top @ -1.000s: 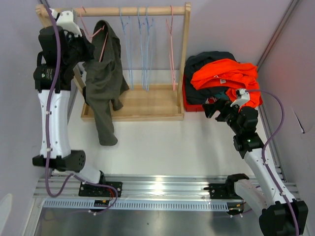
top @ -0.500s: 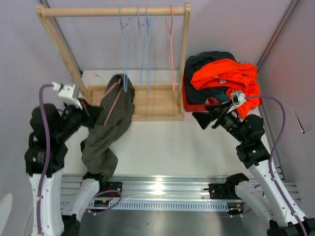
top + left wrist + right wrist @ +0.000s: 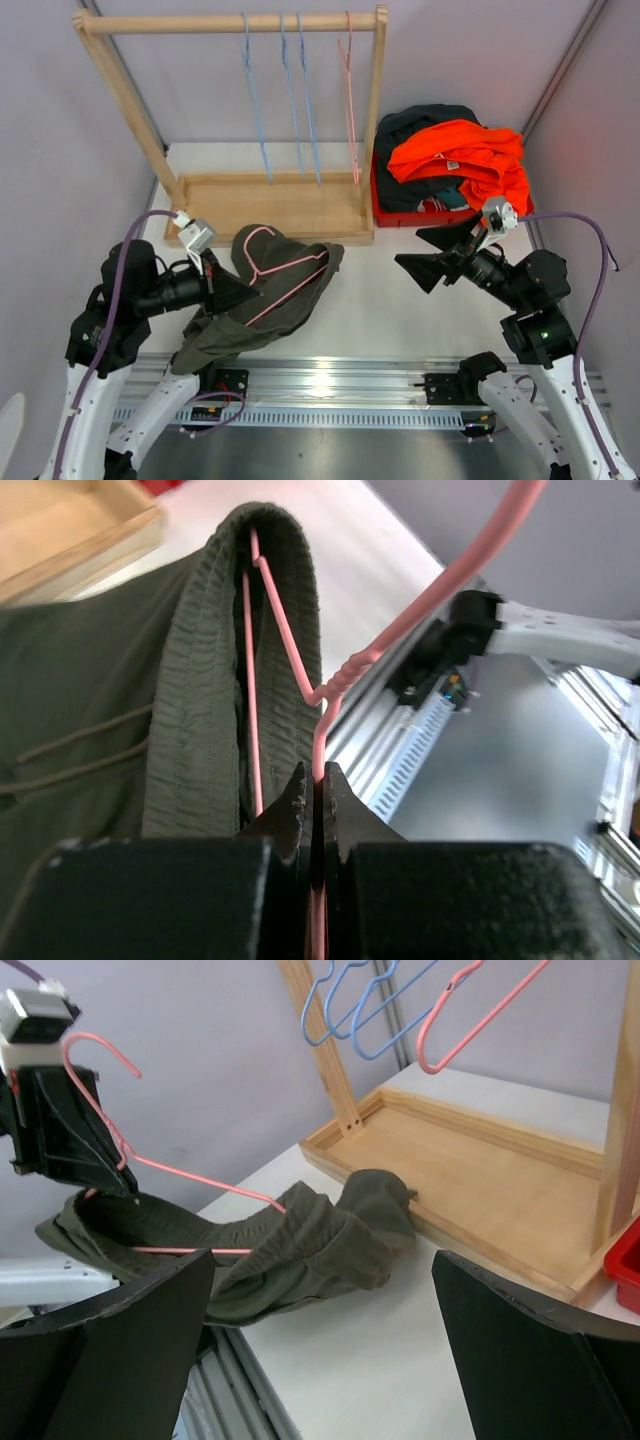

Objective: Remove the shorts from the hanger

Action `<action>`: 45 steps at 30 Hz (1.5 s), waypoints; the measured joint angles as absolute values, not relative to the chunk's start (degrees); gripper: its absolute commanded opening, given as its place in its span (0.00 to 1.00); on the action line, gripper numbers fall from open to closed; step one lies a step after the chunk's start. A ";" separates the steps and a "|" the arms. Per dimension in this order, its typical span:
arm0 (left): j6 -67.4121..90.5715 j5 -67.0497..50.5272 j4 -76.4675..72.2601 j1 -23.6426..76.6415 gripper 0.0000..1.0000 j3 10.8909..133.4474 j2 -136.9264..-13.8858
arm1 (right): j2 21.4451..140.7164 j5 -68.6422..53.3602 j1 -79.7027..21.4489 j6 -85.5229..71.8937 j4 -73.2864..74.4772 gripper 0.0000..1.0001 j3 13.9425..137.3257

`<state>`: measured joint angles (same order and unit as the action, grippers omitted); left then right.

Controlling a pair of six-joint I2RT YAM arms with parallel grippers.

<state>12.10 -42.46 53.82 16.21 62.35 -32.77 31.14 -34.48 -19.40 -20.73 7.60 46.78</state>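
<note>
The olive-green shorts (image 3: 285,300) hang by their waistband on a pink wire hanger (image 3: 283,268), low over the table in front of the rack. My left gripper (image 3: 228,291) is shut on the hanger's neck (image 3: 318,742); the waistband (image 3: 195,690) loops round the wire just ahead of the jaws. The far end of the shorts (image 3: 375,1215) sags onto the table by the rack's base. My right gripper (image 3: 426,255) stands wide open to the right of the shorts, apart from them, and the shorts (image 3: 300,1250) show between its fingers (image 3: 130,1340).
The wooden rack (image 3: 230,22) carries three blue hangers (image 3: 285,95) and one pink hanger (image 3: 350,95) over its tray base (image 3: 300,205). A red bin (image 3: 385,205) at back right holds a heap of orange shorts (image 3: 460,150) and dark ones (image 3: 425,122). A metal rail (image 3: 330,385) runs along the near edge.
My left arm has carried the hanger with the shorts off the rack's rail, down and toward the near edge. The right gripper has moved toward the near edge and stays open.
</note>
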 measured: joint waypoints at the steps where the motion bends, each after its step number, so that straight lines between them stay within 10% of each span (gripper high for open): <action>1: 12.12 -42.98 54.59 17.39 0.00 64.86 -34.17 | 31.40 -35.05 -19.46 -20.49 8.51 0.99 47.57; 17: 15.18 -48.21 50.59 20.23 0.00 90.21 -47.81 | 45.98 -34.76 -24.53 -17.32 0.89 0.95 49.50; 18: 15.25 -48.23 50.59 20.23 0.00 90.21 -47.94 | 47.62 -34.11 -25.28 -17.28 -0.30 0.79 49.21; 19: 15.29 -48.21 50.54 20.23 0.00 90.06 -47.99 | 49.10 -33.39 -26.13 -17.08 -1.37 0.30 48.95; 20: 15.42 -48.18 50.50 20.23 0.00 89.78 -47.94 | 50.06 -32.93 -26.65 -17.34 -2.07 0.01 48.82; 38: 11.99 -40.60 51.72 20.32 0.00 85.27 -47.13 | 44.82 -8.32 -16.49 -21.74 -0.91 0.00 48.01; 45: 11.55 -39.62 53.47 20.36 0.00 84.20 -47.40 | 45.87 -1.30 -34.20 -21.76 1.02 0.00 48.01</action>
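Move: To the right hand's left by about 13 cm, 1 cm ahead and 6 cm lower is the free waistband end of the olive shorts, stretched on the pink hanger. From the left hand, already pinching the hanger's neck, that end is some 15 cm right, 8 cm ahead and 1 cm lower. From the right hand, the red bin lies roughly 30 cm ahead and 18 cm right, 30 cm lower; the rack's wooden tray lies 27 cm ahead, 25 cm left and 35 cm lower. Lifting the hanger some 14 cm, the left hand then eases down about 5 cm and slightly forward, keeping its pinch. The open right hand reaches left and forward, slightly down, and shuts on the waistband end, tugs it about 11 cm right and 6 cm forward while turning some 30 degrees clockwise, then swings back left and a little backward, still gripping. ##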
